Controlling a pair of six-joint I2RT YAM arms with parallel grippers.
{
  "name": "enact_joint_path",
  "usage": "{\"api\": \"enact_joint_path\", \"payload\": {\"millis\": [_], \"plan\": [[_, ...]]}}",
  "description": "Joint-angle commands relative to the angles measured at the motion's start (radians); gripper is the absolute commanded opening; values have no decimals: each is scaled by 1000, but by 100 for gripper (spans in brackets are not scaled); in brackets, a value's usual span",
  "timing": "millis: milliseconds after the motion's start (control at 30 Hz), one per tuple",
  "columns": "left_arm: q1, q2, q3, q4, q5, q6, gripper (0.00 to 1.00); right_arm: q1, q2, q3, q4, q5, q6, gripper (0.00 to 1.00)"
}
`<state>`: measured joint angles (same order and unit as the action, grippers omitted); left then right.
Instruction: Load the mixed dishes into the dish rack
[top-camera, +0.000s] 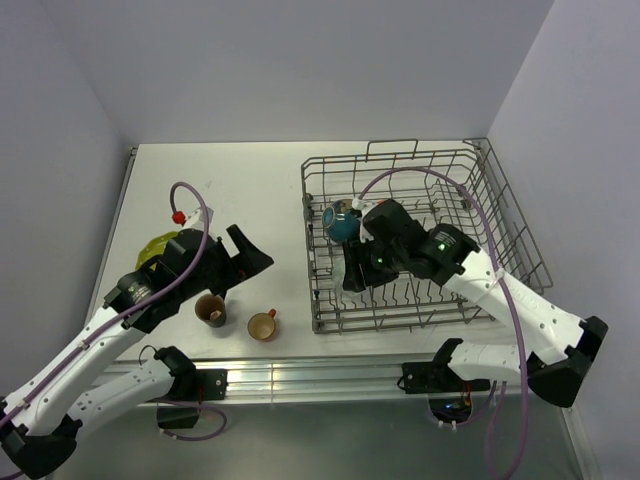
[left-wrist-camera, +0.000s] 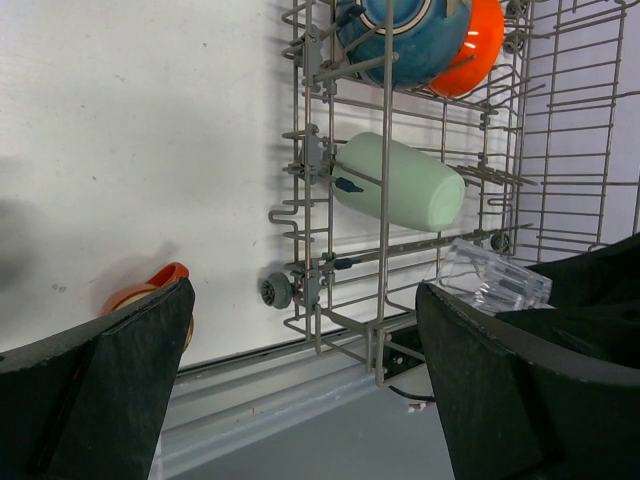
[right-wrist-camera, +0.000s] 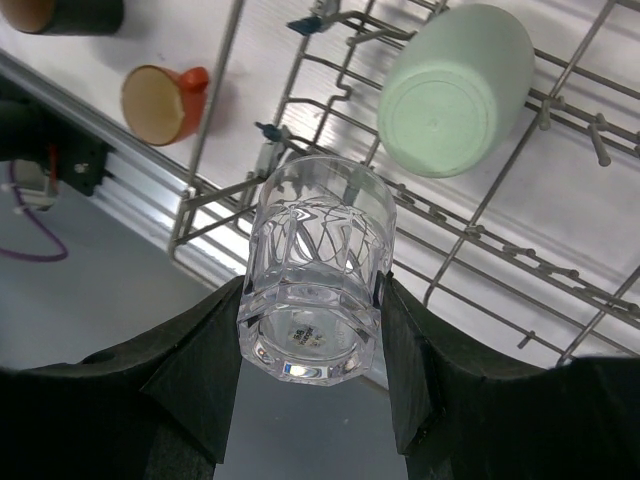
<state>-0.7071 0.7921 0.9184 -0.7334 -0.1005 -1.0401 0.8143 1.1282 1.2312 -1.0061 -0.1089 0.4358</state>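
Note:
My right gripper (top-camera: 358, 270) (right-wrist-camera: 312, 290) is shut on the clear glass (right-wrist-camera: 318, 270) (left-wrist-camera: 495, 280), holding it tilted over the front left part of the dish rack (top-camera: 415, 322) (right-wrist-camera: 480, 240). In the rack, a pale green cup (right-wrist-camera: 455, 90) (left-wrist-camera: 400, 182) stands upside down. A blue bowl (top-camera: 340, 222) (left-wrist-camera: 395, 35) and an orange-red bowl (left-wrist-camera: 482, 40) stand behind it. My left gripper (top-camera: 245, 262) (left-wrist-camera: 305, 300) hangs open and empty, left of the rack. Below it on the table are a dark brown mug (top-camera: 211, 311) and a small orange cup (top-camera: 263, 325) (right-wrist-camera: 165, 100).
A yellow-green plate (top-camera: 155, 247) lies on the table, mostly hidden under my left arm. The rack's small wheel (left-wrist-camera: 275, 291) sits near the table's front edge, where a metal rail (top-camera: 320, 375) runs. Walls close in at the back and on both sides.

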Motion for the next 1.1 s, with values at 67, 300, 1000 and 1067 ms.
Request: {"api": "enact_joint_path", "payload": {"millis": [67,300,1000,1067], "plan": [[1,-8,0,-9,-1,22,99,25,39,-24,-9,89,-3,0],[1,4,-13,3,15,32,99,29,77,-21,-9,164,0,0],[1,58,-24,-69,7,28,99,62,189,-52,26,173,-6,14],[1,82,-38,-83,27,28,97,69,191,-49,24,176,-6,44]]}}
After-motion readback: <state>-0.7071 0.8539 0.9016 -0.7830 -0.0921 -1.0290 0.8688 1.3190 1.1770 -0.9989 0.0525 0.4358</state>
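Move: The glass in the right hand is bound for the gap between the green cup and the dish rack's front rail, about 2 cm ahead, 2 cm left and 13 cm below that hand. The green cup sits roughly 9 cm ahead, 2 cm left and 10 cm down; the rack's front-left corner is some 5 cm back and 9 cm left; the orange mug, on the table, is 4 cm back and 25 cm left. From the left hand the gap lies about 23 cm right, 2 cm back. The clear glass, still held by its base with the mouth downward, is lowered about 7 cm into the rack's front-left part beside the green cup, easing a little forward on the way. The right wrist tips some 15 degrees so the fingers point more steeply down, keeping their grip. The open left hand, empty, sinks about 3 cm, mostly late. ##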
